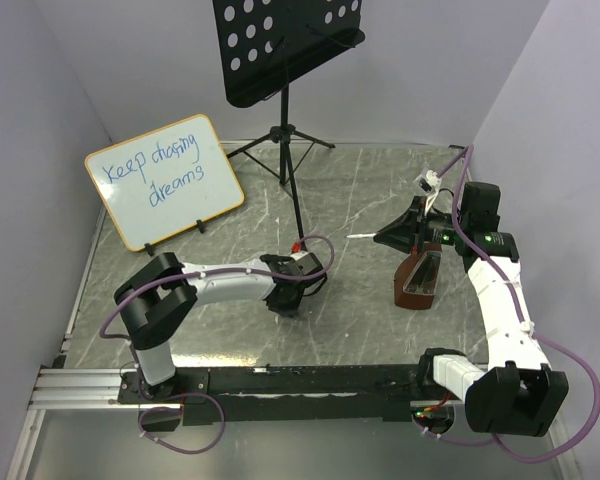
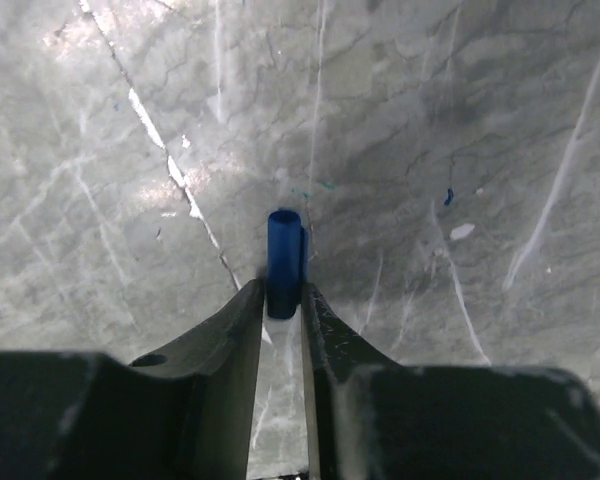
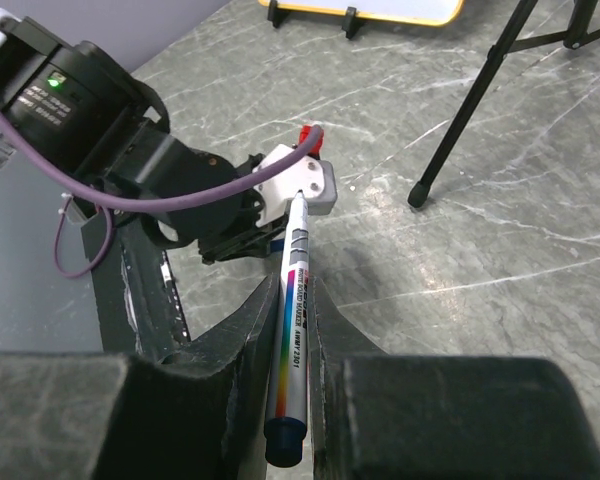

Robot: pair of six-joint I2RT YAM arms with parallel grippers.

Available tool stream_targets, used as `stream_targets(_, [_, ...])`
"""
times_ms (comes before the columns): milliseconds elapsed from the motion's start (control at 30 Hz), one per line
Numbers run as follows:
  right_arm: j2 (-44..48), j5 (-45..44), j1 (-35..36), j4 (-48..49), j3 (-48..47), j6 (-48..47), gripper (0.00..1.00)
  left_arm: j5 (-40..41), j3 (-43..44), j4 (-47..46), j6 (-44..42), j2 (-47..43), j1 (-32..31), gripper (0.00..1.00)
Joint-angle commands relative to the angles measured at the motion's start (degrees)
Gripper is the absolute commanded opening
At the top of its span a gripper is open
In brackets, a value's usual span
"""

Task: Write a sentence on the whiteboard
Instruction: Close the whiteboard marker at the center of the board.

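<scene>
The whiteboard (image 1: 165,182), orange-framed, leans at the back left. On it is the sentence (image 1: 160,170) in blue, "Keep chasing dreams", in two lines. My left gripper (image 1: 290,298) points down at the tabletop in the middle. In the left wrist view the left gripper (image 2: 283,295) is shut on a blue marker cap (image 2: 285,250) that sticks out past the fingertips. My right gripper (image 1: 388,237) hovers to the right, shut on a silver whiteboard marker (image 3: 292,340) with a rainbow stripe. The marker's front end (image 1: 360,235) points toward the left arm (image 3: 170,170).
A black perforated music-stand plate (image 1: 280,45) on a tripod (image 1: 290,160) stands at the back centre; one tripod foot (image 3: 418,195) is near the grippers. A brown holder (image 1: 418,280) sits under the right arm. Grey walls close in the marble table (image 1: 360,180).
</scene>
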State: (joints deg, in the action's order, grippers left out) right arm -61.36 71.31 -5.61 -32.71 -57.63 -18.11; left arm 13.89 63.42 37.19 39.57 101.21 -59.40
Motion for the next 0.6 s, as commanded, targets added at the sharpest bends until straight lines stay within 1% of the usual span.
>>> stream_targets(0, [-0.33,0.41,0.16,1.68,0.5,-1.23,0.0,-3.34,1.27,-3.08,-2.74,1.18,1.74,0.21])
stream_targets(33, [-0.42,0.41,0.16,1.68,0.41,-1.31,0.0,-4.13,1.01,-3.35,-3.18,1.79,2.0,0.18])
stream_targets(67, [-0.51,0.41,0.16,1.6,0.41,-1.32,0.0,-4.74,0.74,-3.7,-3.88,2.06,2.26,0.09])
stream_targets(133, [-0.69,0.41,0.16,1.51,0.41,-1.4,0.0,-5.53,-0.39,-4.84,-4.76,2.41,2.36,0.01])
stream_targets(200, [-0.95,0.41,0.16,1.42,0.41,-1.58,0.0,-5.54,-1.8,-6.51,-6.34,1.72,2.36,0.01])
stream_targets(267, [-1.47,0.41,0.16,0.98,0.23,-1.84,0.0,-3.53,-3.29,-8.88,-7.83,0.23,2.36,0.01])
stream_targets(300, [-1.57,0.5,0.16,0.63,0.15,-2.19,0.0,-2.21,-5.3,-10.19,-8.1,-2.48,2.18,0.01])
stream_targets(333, [-1.74,0.5,0.16,0.72,0.15,-2.19,0.0,-1.5,-6.45,-14.64,-8.63,-4.16,2.18,0.01])
stream_targets(400, [-2.09,0.5,0.16,0.63,0.23,-2.28,0.0,-0.53,-9.69,-20.11,-12.83,-7.59,1.83,0.01])
stream_targets(433, [-2.35,0.06,0.16,0.45,0.23,-2.37,0.0,-0.44,-10.93,-25.97,-15.12,-11.0,1.48,0.01])
stream_targets(467, [-2.71,0.06,0.16,0.37,0.23,-2.54,0.0,0.25,-13.12,-29.33,-19.49,-12.77,1.13,0.01])
stream_targets(533, [-3.15,0.15,0.24,0.45,0.41,-2.55,0.0,-0.26,-15.42,-35.49,-24.08,-16.82,0.42,0.01])
stream_targets(567, [-3.67,0.32,0.16,0.28,0.41,-2.55,0.0,-2.7,-17.95,-42.48,-29.15,-17.88,0.42,0.01])
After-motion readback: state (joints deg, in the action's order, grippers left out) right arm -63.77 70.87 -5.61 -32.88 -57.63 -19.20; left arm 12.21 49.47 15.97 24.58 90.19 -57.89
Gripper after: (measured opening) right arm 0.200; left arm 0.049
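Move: The blue cap lies on the table between the left fingertips, its middle only about 1 cm ahead and 1 cm below. From the left hand, the marker is about 9 cm ahead, 15 cm right and 24 cm up, and the foot of the music stand's leg some 15 cm ahead and 5 cm right. For the right hand, holding the marker, the cap is roughly 8 cm back, 20 cm left and 25 cm below. Shut the left gripper on the blue cap, already straddled by the fingers, and pinch it while easing forward about 2 cm, low over the table. Once it is gripped, lift about 1.5 cm and start to swing the fingertips forward, rolling the wrist's left side down and turning clockwise, some 20 degrees in all. Keep the marker pinched in the right hand. ##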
